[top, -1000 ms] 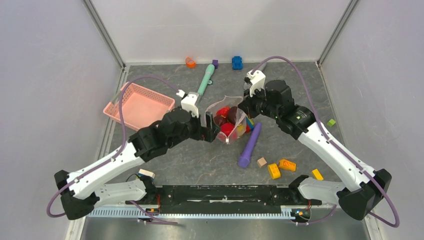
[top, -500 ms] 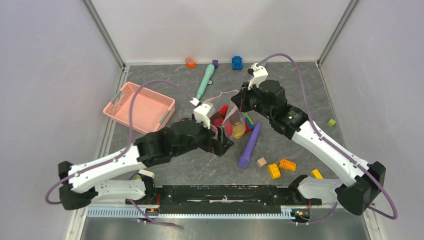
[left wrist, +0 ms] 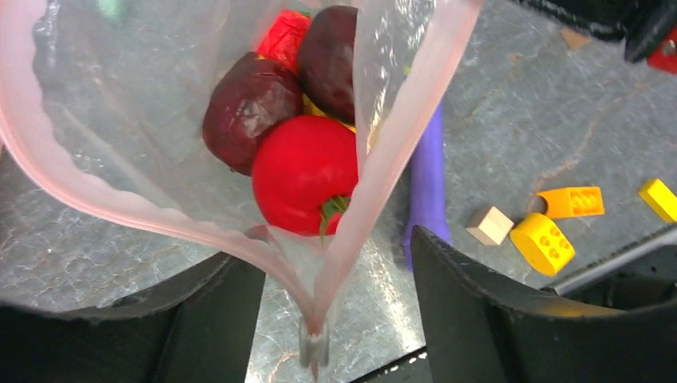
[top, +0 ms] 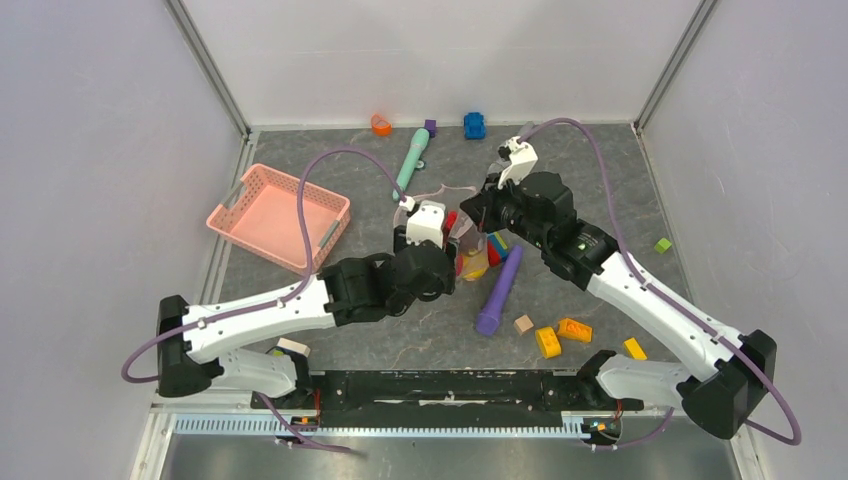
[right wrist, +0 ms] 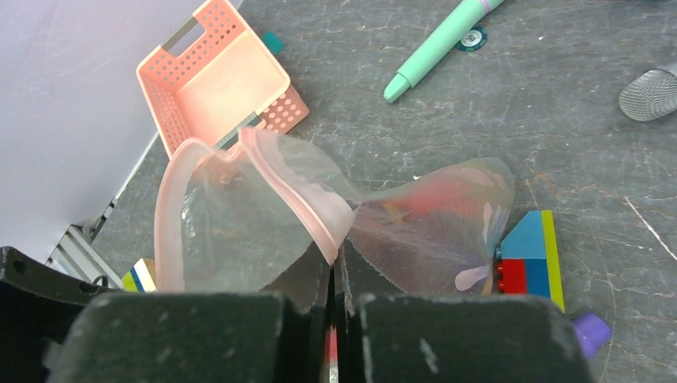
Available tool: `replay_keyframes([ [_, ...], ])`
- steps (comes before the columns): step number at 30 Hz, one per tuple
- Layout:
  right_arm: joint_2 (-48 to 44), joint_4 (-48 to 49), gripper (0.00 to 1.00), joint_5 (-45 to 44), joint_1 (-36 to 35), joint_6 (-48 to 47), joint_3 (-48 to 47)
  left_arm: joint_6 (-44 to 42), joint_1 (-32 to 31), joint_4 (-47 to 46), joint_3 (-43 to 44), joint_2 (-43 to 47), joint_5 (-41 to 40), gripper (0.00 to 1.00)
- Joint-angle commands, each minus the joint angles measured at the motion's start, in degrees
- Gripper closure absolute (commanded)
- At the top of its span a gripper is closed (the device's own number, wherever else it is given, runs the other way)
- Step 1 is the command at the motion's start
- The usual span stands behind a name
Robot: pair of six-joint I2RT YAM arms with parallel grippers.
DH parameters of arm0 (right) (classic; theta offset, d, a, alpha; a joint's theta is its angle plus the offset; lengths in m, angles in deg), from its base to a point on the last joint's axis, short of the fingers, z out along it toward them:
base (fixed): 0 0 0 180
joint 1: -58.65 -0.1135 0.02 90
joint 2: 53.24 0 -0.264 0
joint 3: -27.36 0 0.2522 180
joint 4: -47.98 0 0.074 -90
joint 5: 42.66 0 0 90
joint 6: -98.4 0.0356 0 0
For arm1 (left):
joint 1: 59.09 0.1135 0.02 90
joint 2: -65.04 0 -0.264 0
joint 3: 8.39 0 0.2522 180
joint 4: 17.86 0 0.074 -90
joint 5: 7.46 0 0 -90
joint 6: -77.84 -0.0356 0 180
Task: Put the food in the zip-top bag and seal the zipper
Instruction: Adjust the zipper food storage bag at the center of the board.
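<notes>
The zip-top bag (left wrist: 120,120) hangs open with its mouth toward the left wrist camera. Inside lies the food: a red tomato (left wrist: 303,171) and two dark maroon pieces (left wrist: 247,108). The pink zipper (left wrist: 96,203) rims the mouth and ends at a pale slider tab (left wrist: 314,347). My left gripper (left wrist: 319,319) is open, its black fingers (left wrist: 479,303) standing either side of the slider without touching it. My right gripper (right wrist: 335,303) is shut on the bag's far edge (right wrist: 331,239), holding it up. From above, the bag (top: 468,232) hangs between the left gripper (top: 452,265) and the right gripper (top: 478,212).
A pink basket (top: 280,212) sits at the left. A purple marker (top: 498,290) lies right of the bag, a teal one (top: 411,160) behind it. Yellow blocks (top: 560,335) and a tan cube (top: 523,323) lie at the front right, and a multicoloured block (right wrist: 531,259) beside the bag.
My left arm has swung right and turned to face the bag's near end, its jaws narrowing a little. The right gripper has kept its hold, shifting slightly back and left.
</notes>
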Motion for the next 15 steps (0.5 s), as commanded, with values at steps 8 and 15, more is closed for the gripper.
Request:
replay_keyframes([
  [8, -2.9, -0.6, 0.96, 6.8, -0.1, -6.9, -1.4, -10.2, -0.1, 0.2, 6.1, -1.7, -12.8, 0.98],
  [15, -4.2, -9.8, 0.57, 0.2, -0.1, -19.0, -5.9, -38.3, 0.0, -12.2, 3.0, 6.9, -1.6, 0.98],
])
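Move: The bag's near zipper corner is already between the left hand's open fingers, only about 1 cm ahead and 2 cm below. The tomato in the bag lies about 3 cm to that hand's right, level fore-and-aft and 17 below; the purple microphone is roughly 12 cm right, 5 back and 21 below. From the right hand, still pinching the rim's far side, that corner is about 8 cm back, 6 left and 7 lower; the toy blocks are some 3 back, 7 right and 26 below. The left hand eases forward about 2 cm while its wide fingers shut on the near zipper corner and pinch it, then carries that corner up about 3 cm and a little left, fingertips tipping up and the left side rolling up, each some 10 degrees. Meanwhile the right hand, which has been holding the far side of the rim, draws back about 2 cm, turns slightly counter-clockwise and, once the left has its grip, opens its fingers to roughly a third and lets the rim out of their pinch. ##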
